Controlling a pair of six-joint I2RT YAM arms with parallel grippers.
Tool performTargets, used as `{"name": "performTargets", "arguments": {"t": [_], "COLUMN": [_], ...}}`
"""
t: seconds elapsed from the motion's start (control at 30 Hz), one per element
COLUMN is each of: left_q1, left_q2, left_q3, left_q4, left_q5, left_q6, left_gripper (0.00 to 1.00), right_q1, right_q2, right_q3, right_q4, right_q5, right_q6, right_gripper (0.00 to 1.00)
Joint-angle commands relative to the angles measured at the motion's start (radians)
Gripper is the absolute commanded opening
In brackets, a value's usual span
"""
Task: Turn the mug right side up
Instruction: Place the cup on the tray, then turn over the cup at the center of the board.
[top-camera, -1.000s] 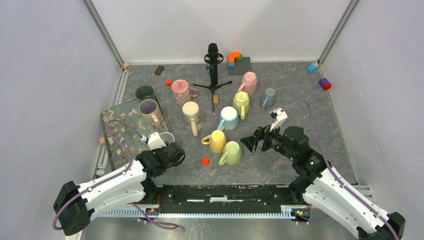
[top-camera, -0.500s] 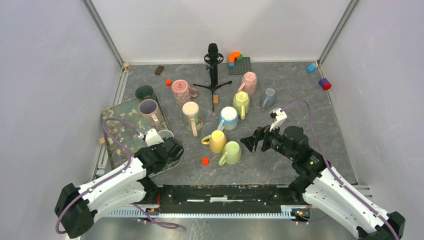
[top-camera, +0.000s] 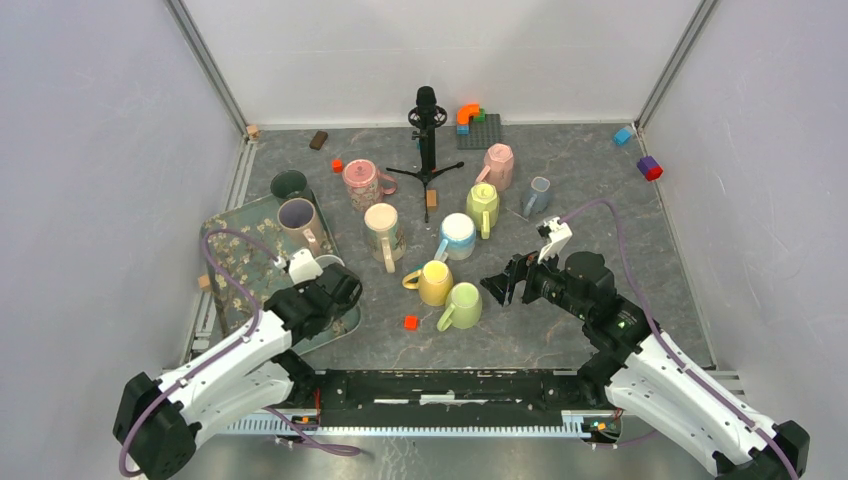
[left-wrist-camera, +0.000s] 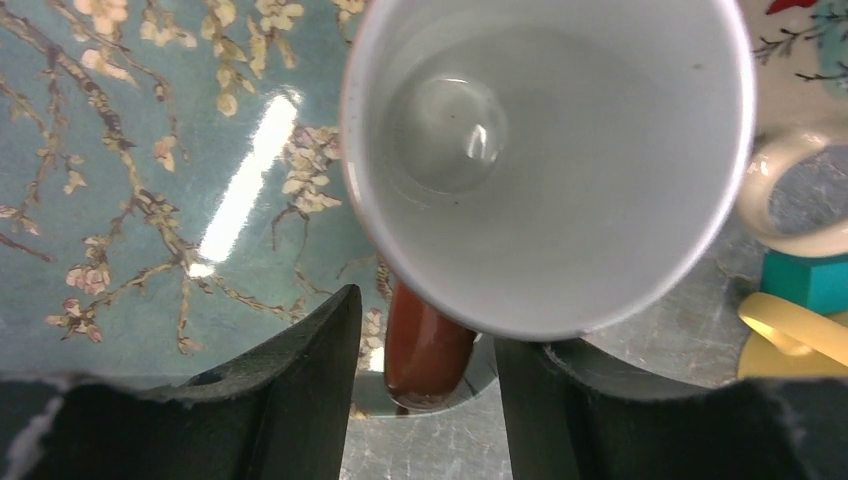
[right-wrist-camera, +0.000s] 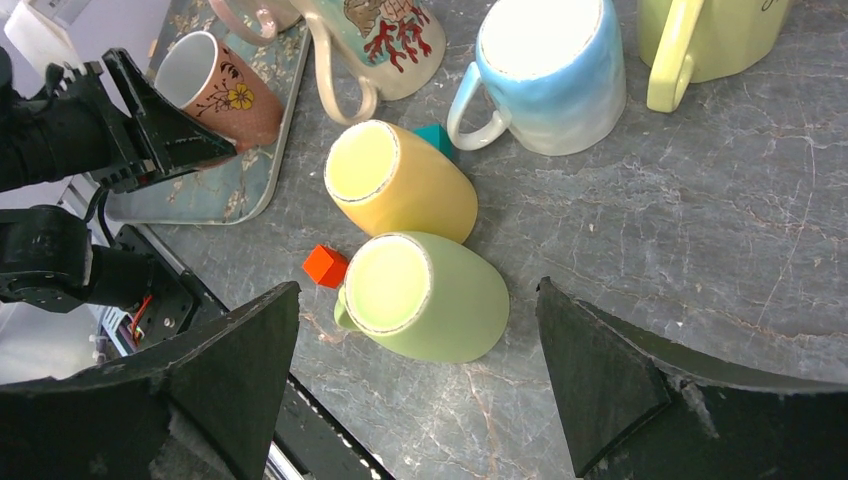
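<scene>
The mug (left-wrist-camera: 545, 160) is brown outside and white inside, and it stands mouth up on the floral tray (left-wrist-camera: 120, 200). Its brown handle (left-wrist-camera: 428, 345) lies between the fingers of my left gripper (left-wrist-camera: 425, 320). The jaws are open, with a gap showing on the handle's left side. The top view shows the mug's white rim (top-camera: 331, 267) just ahead of my left wrist. In the right wrist view the mug (right-wrist-camera: 215, 88) shows a yellow flower. My right gripper (right-wrist-camera: 418, 288) hangs wide open above a green mug (right-wrist-camera: 425, 297), holding nothing.
A yellow mug (top-camera: 435, 282), a blue mug (top-camera: 458, 236), a tall cream mug (top-camera: 383, 232) and several others crowd the middle. An orange cube (top-camera: 410, 322) lies near the green mug (top-camera: 463, 305). A black stand (top-camera: 427, 135) rises at the back. Another mug (top-camera: 298, 222) stands on the tray (top-camera: 240, 250).
My left gripper's jaws have widened around the mug handle, and the left wrist has shifted slightly forward. The mug stays upright on the tray. The right arm has not moved.
</scene>
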Motion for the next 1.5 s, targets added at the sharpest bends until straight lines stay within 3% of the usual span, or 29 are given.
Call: {"name": "performTargets", "arguments": {"t": [0.0,0.3,0.6,0.93,1.13,1.47], "left_q1": [0.006,0.007,0.007,0.007,0.006,0.007], "left_q2": [-0.021,-0.165,-0.178,-0.104,-0.005,0.100], "left_q3": [0.067,0.149,0.263,0.406,0.487,0.546], "left_q4": [-0.001,-0.134,-0.116,0.033,0.108,0.209], "left_q5": [0.045,0.183,0.314,0.528,0.647,0.768], "left_q6": [0.102,0.159,0.275,0.484,0.606,0.642], "left_gripper": [0.59,0.71,0.76,1.00,1.00,1.00], "right_q1": [0.004,0.004,0.004,0.003,0.003,0.005], "right_q2": [0.001,0.009,0.028,0.075,0.133,0.263], "right_q3": [0.028,0.038,0.046,0.053,0.110,0.207], "right_q4": [-0.003,-0.051,-0.090,-0.099,-0.122,-0.129], "right_q5": [0.012,0.076,0.178,0.278,0.308,0.334], "right_q6": [-0.021,-0.017,-0.006,0.054,0.054,0.047], "right_gripper": [0.93,0.93,0.93,0.95,0.98,0.98]}}
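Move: The terracotta mug stands on the tray about 5 cm ahead of the left hand, its handle between the half-open fingers; the beige coral mug is some 12 cm ahead and 12 to the hand's right, the yellow mug 3 ahead and 23 right. From the right hand, empty and raised, the grey-blue mug lies roughly 20 cm ahead, 10 right and 14 below, the yellow-green mug 16 ahead and 1 left. The terracotta mug's handle comes free as the left fingers spread from half to fully open and the hand lifts nearly straight up, then sweeps right while still rising, about 17 cm up and 15 right in all, turning some 50 degrees clockwise, to above the table between tray and yellow mug. The open right hand sinks and drifts right, then pushes forward towards the grey-blue mug. ##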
